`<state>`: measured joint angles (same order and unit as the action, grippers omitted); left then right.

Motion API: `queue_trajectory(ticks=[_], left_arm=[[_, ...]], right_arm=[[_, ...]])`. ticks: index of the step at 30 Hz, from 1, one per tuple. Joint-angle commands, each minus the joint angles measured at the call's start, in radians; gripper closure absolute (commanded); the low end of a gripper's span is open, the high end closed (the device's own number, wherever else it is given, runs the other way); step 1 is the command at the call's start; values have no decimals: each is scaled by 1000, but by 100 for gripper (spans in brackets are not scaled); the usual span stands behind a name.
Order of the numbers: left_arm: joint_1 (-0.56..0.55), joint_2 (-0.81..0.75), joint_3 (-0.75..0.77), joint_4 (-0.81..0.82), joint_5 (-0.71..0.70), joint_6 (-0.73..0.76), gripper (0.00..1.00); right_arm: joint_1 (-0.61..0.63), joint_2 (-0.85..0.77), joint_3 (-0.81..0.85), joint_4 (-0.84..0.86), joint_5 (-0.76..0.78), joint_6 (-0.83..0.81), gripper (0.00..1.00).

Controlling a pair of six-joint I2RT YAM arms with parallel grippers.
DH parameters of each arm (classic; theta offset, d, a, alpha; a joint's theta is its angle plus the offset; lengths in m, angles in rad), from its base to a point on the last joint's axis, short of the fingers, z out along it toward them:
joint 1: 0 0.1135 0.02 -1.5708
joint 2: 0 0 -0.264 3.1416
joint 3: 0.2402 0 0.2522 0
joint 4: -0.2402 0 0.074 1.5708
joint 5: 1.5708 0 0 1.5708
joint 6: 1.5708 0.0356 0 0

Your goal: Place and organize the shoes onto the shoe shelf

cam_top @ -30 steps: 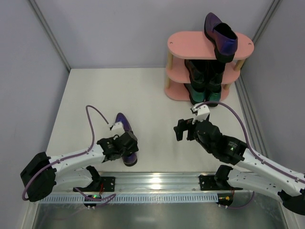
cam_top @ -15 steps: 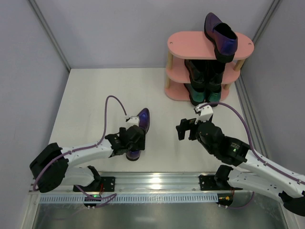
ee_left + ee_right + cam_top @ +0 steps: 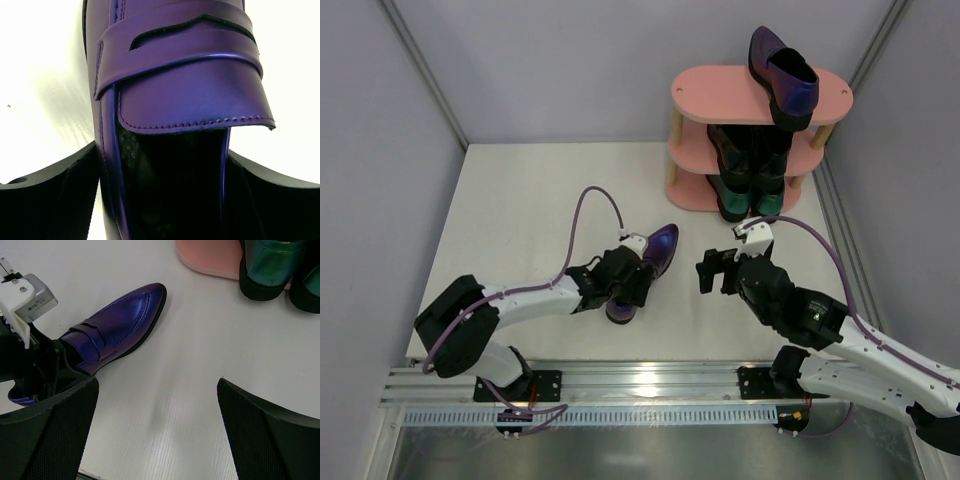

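Observation:
A metallic purple loafer (image 3: 658, 243) lies on the white table, toe pointing toward the pink shoe shelf (image 3: 720, 95). My left gripper (image 3: 623, 288) is shut on its heel end; in the left wrist view the shoe (image 3: 180, 75) fills the gap between the two fingers. The right gripper (image 3: 720, 270) hangs open and empty just right of this shoe (image 3: 115, 325). Its purple mate (image 3: 785, 68) stands on the shelf's top board. The black pair (image 3: 745, 150) is on the middle tier and the green pair (image 3: 752, 200) on the bottom one.
Grey walls close in the table on the left, back and right. A metal rail (image 3: 640, 380) runs along the near edge by the arm bases. The shelf's bottom board (image 3: 207, 257) and green shoes (image 3: 272, 262) sit just beyond the right gripper.
My left gripper has carried the purple shoe rightward toward the table's middle, turning its toe toward the shelf. The right gripper barely moved, still open.

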<state>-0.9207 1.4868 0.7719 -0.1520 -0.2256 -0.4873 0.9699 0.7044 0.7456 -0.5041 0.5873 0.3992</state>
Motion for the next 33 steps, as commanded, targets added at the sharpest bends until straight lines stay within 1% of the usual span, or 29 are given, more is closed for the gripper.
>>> queue_trajectory(ticks=[1, 2, 5, 6, 7, 9, 14, 18, 19, 21, 24, 25, 26, 29, 33], left_arm=[[-9, -63, -28, 186, 45, 38, 26], [-9, -85, -43, 184, 19, 41, 25], [-7, -129, -26, 120, 22, 79, 22], [-9, -137, -22, 96, 23, 82, 18], [-7, -143, -26, 94, 28, 85, 1], [-7, -174, -55, 123, 45, 93, 0], [-9, -224, -88, 147, 28, 96, 0], [-9, -249, -88, 129, 61, 93, 0], [-10, -255, -106, 134, 86, 87, 0], [-20, -269, -141, 144, 89, 70, 0], [-49, -315, -232, 201, 62, 52, 0], [-56, -350, -252, 210, 42, 46, 0], [-69, -367, -297, 229, -13, 36, 0], [-70, -427, -373, 285, -53, 24, 0], [-76, -427, -401, 330, -87, 0, 0]], right_arm=[[7, -10, 5, 7, 39, 9, 0], [6, -6, 3, 9, 39, 7, 0], [7, -2, 1, 16, 37, 4, 0], [7, 0, 1, 22, 36, 3, 0], [7, 4, 3, 25, 36, 1, 0], [7, 12, 6, 30, 31, 0, 0], [7, 18, 6, 29, 28, -3, 0], [7, 17, 9, 27, 34, -5, 0], [7, 17, 11, 27, 37, -5, 0], [7, 12, 12, 21, 40, -3, 0], [7, 10, 6, 21, 45, -5, 0], [7, 12, 5, 19, 48, -5, 0], [7, 13, 3, 19, 48, -5, 0], [7, 20, 1, 22, 48, -3, 0], [6, 32, 5, 29, 46, -2, 0]])
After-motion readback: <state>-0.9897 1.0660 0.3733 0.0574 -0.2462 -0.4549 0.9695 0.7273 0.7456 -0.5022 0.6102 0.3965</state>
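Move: The loose purple shoe stands slanted on the table, still between the left fingers. Its middle is about 3 cm ahead of that hand and 3 cm to its right, some 1 cm lower, with its heel behind and slightly left. The shelf is some 31 cm ahead and 32 cm right, its middle 10 cm higher; the green shoes on its bottom board are 28 cm ahead and 34 cm right. From the right hand, the loose shoe lies 5 cm ahead, 18 cm left and 18 cm lower. The purple shoe is let go as the left fingers spread fully and the hand lifts clear by about 5 cm, tilting slightly. The hand then travels back and left towards the heel, roughly 5 cm back, while sinking almost as far as it rose, ending with the open fingers on either side of the heel. ##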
